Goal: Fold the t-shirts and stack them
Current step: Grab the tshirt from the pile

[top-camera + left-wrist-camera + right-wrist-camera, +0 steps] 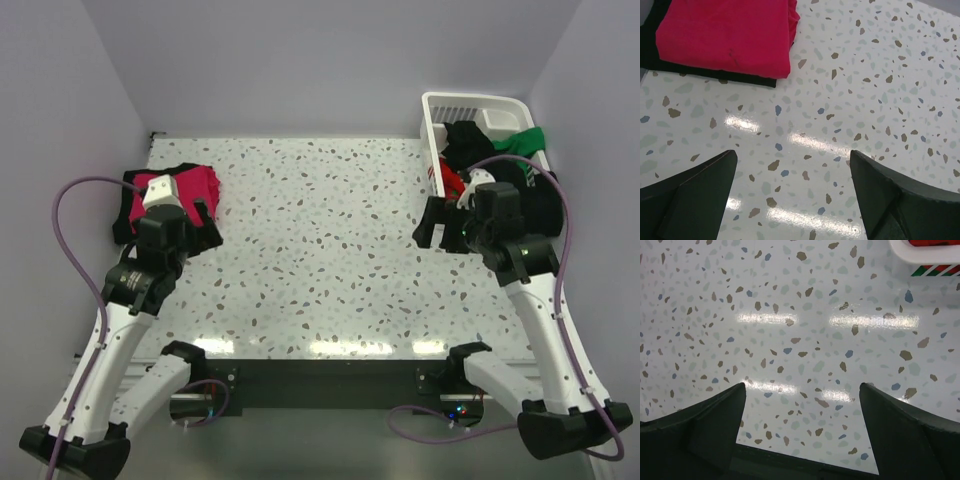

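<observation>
A folded magenta-pink t-shirt (188, 187) lies on a folded black t-shirt (126, 222) at the table's left edge. In the left wrist view the pink t-shirt (725, 35) fills the upper left, with the black one (710, 74) showing under it. My left gripper (205, 230) hovers open just right of this stack, its jaws (792, 160) wide over bare table. Unfolded t-shirts, black (464, 140), green (522, 140) and red (451, 181), fill the white basket (478, 101). My right gripper (432, 226) is open and empty left of the basket (920, 254), over the tabletop (802, 390).
The speckled tabletop (320, 250) spreads between the two arms. Grey walls close in the left, right and back. The table's dark front edge (790, 460) shows in the right wrist view. Purple cables (70, 200) loop beside each arm.
</observation>
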`<action>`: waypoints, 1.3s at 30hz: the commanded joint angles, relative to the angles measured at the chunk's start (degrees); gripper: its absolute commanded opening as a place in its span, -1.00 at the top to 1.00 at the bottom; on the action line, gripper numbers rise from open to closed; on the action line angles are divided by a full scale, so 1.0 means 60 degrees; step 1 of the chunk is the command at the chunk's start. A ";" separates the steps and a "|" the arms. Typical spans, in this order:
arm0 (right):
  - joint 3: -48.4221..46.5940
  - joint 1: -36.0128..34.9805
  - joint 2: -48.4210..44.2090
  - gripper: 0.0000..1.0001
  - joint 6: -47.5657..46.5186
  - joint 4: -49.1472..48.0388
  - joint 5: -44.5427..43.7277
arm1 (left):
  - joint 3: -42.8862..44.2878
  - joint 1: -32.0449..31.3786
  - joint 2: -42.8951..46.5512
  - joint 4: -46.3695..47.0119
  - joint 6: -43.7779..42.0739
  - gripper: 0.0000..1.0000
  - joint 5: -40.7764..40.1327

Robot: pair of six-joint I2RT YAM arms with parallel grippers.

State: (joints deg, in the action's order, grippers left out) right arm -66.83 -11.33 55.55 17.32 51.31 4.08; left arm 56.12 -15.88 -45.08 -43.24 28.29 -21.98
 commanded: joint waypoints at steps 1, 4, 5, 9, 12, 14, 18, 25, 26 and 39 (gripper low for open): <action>-0.0199 -0.0030 -0.0337 -0.98 0.0218 0.0676 -0.0269 | 0.0519 0.0054 -0.0103 -0.0336 -0.0453 -1.00 0.0162; -0.0375 -0.0015 -0.0294 -0.98 0.0423 0.1043 -0.0430 | 0.0754 0.0054 -0.0162 -0.0395 -0.0541 -1.00 0.0571; -0.0521 -0.0015 -0.0235 -0.98 0.0482 0.1087 -0.0445 | 0.0769 0.0054 -0.0148 -0.0337 -0.0628 -1.00 0.0775; -0.1078 -0.0016 0.0291 -0.98 0.0629 0.1321 -0.1218 | 0.0974 0.0054 -0.0075 -0.0235 -0.0716 -1.00 0.1083; -0.1868 -0.0001 0.1067 -0.98 0.0687 0.1438 -0.1806 | 0.1076 0.0054 -0.0089 -0.0088 -0.0761 -1.00 0.1450; -0.2556 -0.0001 0.1782 -0.98 0.0600 0.1395 -0.2231 | 0.1135 0.0054 -0.0089 0.0000 -0.0702 -1.00 0.1611; -0.3699 0.0232 0.3143 -0.98 0.0453 0.1117 -0.2758 | 0.1106 0.0054 -0.0206 0.0190 -0.0570 -1.00 0.1540; -0.5149 0.1741 0.5505 -0.96 0.1038 0.0019 -0.2129 | 0.1282 0.0054 -0.0865 0.0586 -0.0103 -1.00 0.1129; -0.5209 0.1858 0.5725 -0.95 0.1111 -0.0171 -0.2159 | 0.1224 0.0054 -0.0909 0.0876 -0.0101 -1.00 0.1129; -0.8562 0.2606 1.0705 -0.94 0.1098 -0.1227 -0.4793 | 0.0506 0.0054 -0.1950 0.2680 0.0982 -1.00 0.0821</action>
State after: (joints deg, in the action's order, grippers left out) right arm -112.33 4.25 116.22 23.29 46.98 -17.69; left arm 59.83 -15.86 -57.14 -32.75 30.68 -15.73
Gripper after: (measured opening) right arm 0.971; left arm 0.997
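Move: From the open right hand, the black t-shirt in the basket lies about 30 cm ahead, 15 cm to the right and some 14 cm below. The red t-shirt is roughly 8 cm nearer and 4 cm left of it, slightly lower; the green t-shirt lies about 10 cm to the right of the black one and 2 cm farther out. For the left hand, the black t-shirt is about 30 cm ahead and 67 cm right. The open right hand swings about 25 cm forward and right over the basket, turning clockwise; left hand drifts forward. ##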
